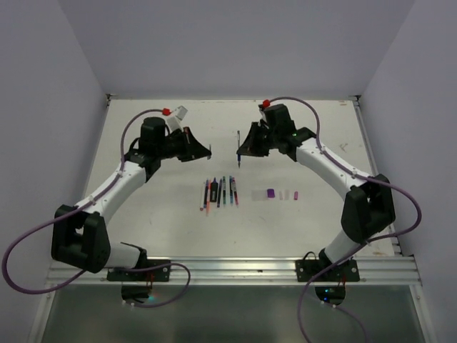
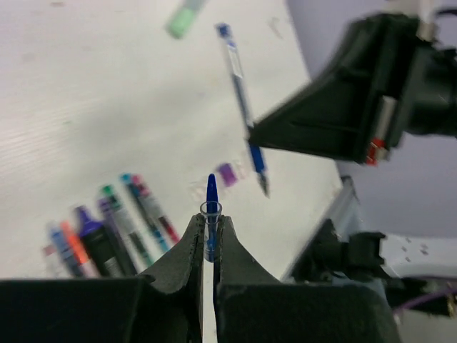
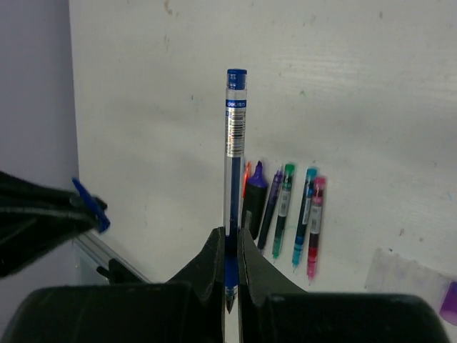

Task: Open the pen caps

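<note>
My left gripper (image 2: 211, 218) is shut on a clear pen cap (image 2: 211, 207) with a blue clip that sticks out past the fingertips. My right gripper (image 3: 230, 236) is shut on a blue pen (image 3: 234, 143) near its bare tip, barrel pointing away. In the top view both grippers (image 1: 209, 151) (image 1: 239, 151) hang above the table's middle, facing each other a short gap apart, cap and pen separate. Below them several pens (image 1: 220, 191) lie in a row. To their right lie a purple cap (image 1: 271, 193), a whitish cap (image 1: 284, 194) and a pink cap (image 1: 295, 194).
The white table (image 1: 164, 214) is walled at the back and both sides. A metal rail (image 1: 228, 270) runs along the near edge, where both arm bases are bolted. Purple cables loop from each arm.
</note>
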Robot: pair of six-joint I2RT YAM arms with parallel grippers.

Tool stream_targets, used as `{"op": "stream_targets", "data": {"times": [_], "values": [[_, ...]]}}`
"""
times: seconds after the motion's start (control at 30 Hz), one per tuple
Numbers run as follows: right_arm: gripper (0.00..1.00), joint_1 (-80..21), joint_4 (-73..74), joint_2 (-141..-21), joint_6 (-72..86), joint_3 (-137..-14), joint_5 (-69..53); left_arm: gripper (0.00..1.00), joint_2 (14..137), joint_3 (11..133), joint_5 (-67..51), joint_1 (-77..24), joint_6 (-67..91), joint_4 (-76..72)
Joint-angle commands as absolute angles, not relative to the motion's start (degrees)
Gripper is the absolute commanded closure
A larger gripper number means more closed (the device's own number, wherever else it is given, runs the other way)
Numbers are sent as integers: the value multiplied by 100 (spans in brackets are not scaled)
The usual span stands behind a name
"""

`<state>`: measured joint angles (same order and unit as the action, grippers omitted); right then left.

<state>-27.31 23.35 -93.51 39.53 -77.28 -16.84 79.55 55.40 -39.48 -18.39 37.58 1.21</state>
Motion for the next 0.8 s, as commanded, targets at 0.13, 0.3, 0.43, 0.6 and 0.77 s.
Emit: {"op": "stream_targets", "data": {"times": [0.13, 0.3, 0.43, 0.6, 0.77], "values": [[100, -3532, 2690, -10098, 3999, -8137, -1801, 100, 7594, 5730, -1294, -1424, 2646, 2574], [100, -4095, 2488, -10843, 4315, -8516, -1951, 100, 7638, 6038, -159, -1283, 2602, 3127], [100, -4402, 2487, -11355, 4639, -9008, -1907, 100, 7576, 6073, 254, -1213, 2593, 3287], [100, -4649, 2707, -11838, 4877, -9465, -1618, 100, 7488, 5924, 255, -1195, 2619, 3287], [100, -4755, 2725, -11979, 5247, -9439, -1495, 100, 7427, 5862, 167, -1169, 2637, 3217]]}}
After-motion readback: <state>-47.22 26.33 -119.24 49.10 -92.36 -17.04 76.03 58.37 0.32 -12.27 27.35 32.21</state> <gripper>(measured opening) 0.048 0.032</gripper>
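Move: The right hand holds the uncapped blue pen; the free place for it, just beyond the left end of the pen row, is about 17 cm to its left, 5 cm back and 18 cm down. Of the row, the white marker lies 14 cm left and 5 back, the purple highlighter 10 left and 4 back, the pink pen 2 left and 5 back. From the left hand, which holds the blue cap, that place is 5 cm left, about level fore and aft, 20 cm below. Keeping its pinch on the blue pen, the right hand sweeps about 16 cm left over the pen row while sinking some 11 cm and drawing back 7 or 8, its fingers tipping a little further down and turning slightly counter-clockwise as it slows near the row's left end. The left hand clears the way, still gripping the blue cap: it swings 15 cm or so to the left and drops about 8 cm, its right-pointing fingers tipping down and turning counter-clockwise by some 30 degrees. ##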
